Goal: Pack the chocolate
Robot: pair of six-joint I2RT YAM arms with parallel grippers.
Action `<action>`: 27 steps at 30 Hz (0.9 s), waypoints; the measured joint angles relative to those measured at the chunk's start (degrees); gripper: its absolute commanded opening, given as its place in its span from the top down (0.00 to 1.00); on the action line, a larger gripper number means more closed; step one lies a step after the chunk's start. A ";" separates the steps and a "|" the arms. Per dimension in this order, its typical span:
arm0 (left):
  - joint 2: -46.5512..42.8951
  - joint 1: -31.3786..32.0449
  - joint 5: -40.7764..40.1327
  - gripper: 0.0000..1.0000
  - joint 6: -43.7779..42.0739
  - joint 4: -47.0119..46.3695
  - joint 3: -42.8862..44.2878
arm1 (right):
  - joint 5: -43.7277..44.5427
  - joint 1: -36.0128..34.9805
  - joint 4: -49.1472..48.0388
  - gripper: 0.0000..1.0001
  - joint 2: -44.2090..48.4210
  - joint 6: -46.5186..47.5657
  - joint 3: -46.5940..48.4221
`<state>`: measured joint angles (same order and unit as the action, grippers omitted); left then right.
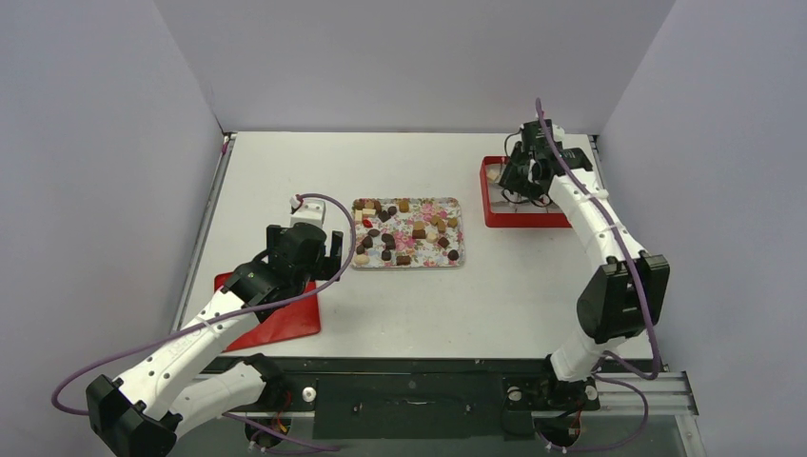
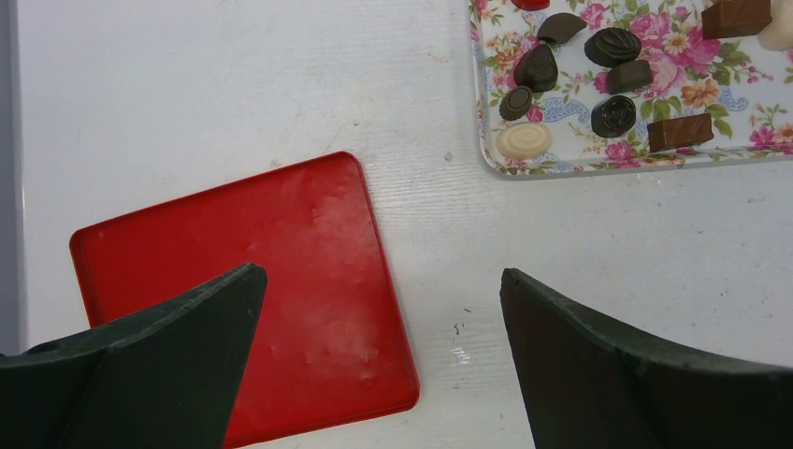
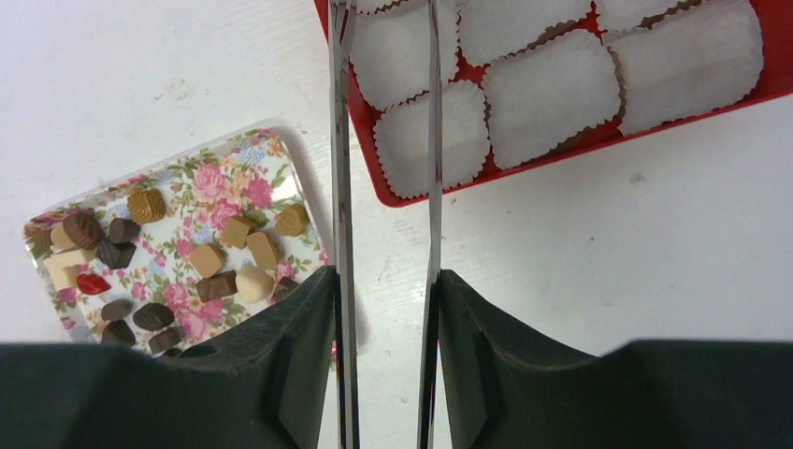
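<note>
The chocolate (image 1: 407, 231) lies as several small brown, tan and cream pieces on a flower-patterned tray (image 1: 461, 205) mid-table. It shows again in the left wrist view (image 2: 612, 47) and the right wrist view (image 3: 208, 259). My left gripper (image 2: 382, 273) hangs open and empty above the table, left of the tray (image 2: 580, 166), over the edge of a flat red lid (image 2: 281, 253). My right gripper (image 3: 385, 276) is shut on metal tongs (image 3: 341, 140). Their two blades stand apart and reach over a red box (image 3: 374, 187). The blade tips are out of view.
The red box (image 1: 495, 217) at the back right holds several white paper cups (image 3: 552, 94). The red lid (image 1: 285, 324) lies at the front left, partly under my left arm. Grey walls close in the table on three sides.
</note>
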<state>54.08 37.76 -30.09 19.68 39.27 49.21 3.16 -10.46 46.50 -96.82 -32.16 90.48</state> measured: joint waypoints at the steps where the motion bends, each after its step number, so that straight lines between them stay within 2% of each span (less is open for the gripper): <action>1: 0.00 0.00 0.02 0.04 0.00 0.00 0.00 | 0.00 0.00 -0.02 0.63 1.22 0.00 -0.68; 8: 0.00 0.00 0.02 0.04 0.00 0.00 0.00 | -0.13 -1.68 0.28 0.63 11.52 0.00 -5.35; 14: -0.02 0.00 0.02 0.04 0.00 0.00 0.00 | 0.22 -9.57 0.52 0.63 17.70 -0.13 -9.66; 22: -0.17 0.00 0.04 0.04 -0.02 0.00 0.00 | 0.22 -19.04 1.11 0.63 19.28 -1.66 -15.78; 27: -0.28 0.00 0.07 0.04 0.00 0.00 0.00 | -0.04 -21.64 0.35 0.63 18.25 -2.08 -16.94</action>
<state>53.80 37.76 -30.02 19.68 39.27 49.21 3.11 -32.10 46.85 -78.56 -34.24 73.54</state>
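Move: The right hand, with the tongs in its grip, aims for the chocolates in the right half of the flowered tray, about 11 cm to its left, 3 cm back and some 17 cm lower. The tray's middle is roughly 17 cm left and 3 cm back; the red box's middle is about 7 cm ahead and 9 cm to the right, both similarly low. From the left hand those chocolates lie roughly 11 cm ahead, 22 cm right and 16 cm below. Keeping its hold on the tongs, the right hand pulls back about 13 cm and then also swings some 10 cm left, carrying the tongs away from the red box and over towards the chocolates in the right part of the flowered tray. It arcs up about 5 cm on the way and sinks again to nearly its starting height, while the wrist turns some 20 degrees counter-clockwise and the fingers stay as they are. ##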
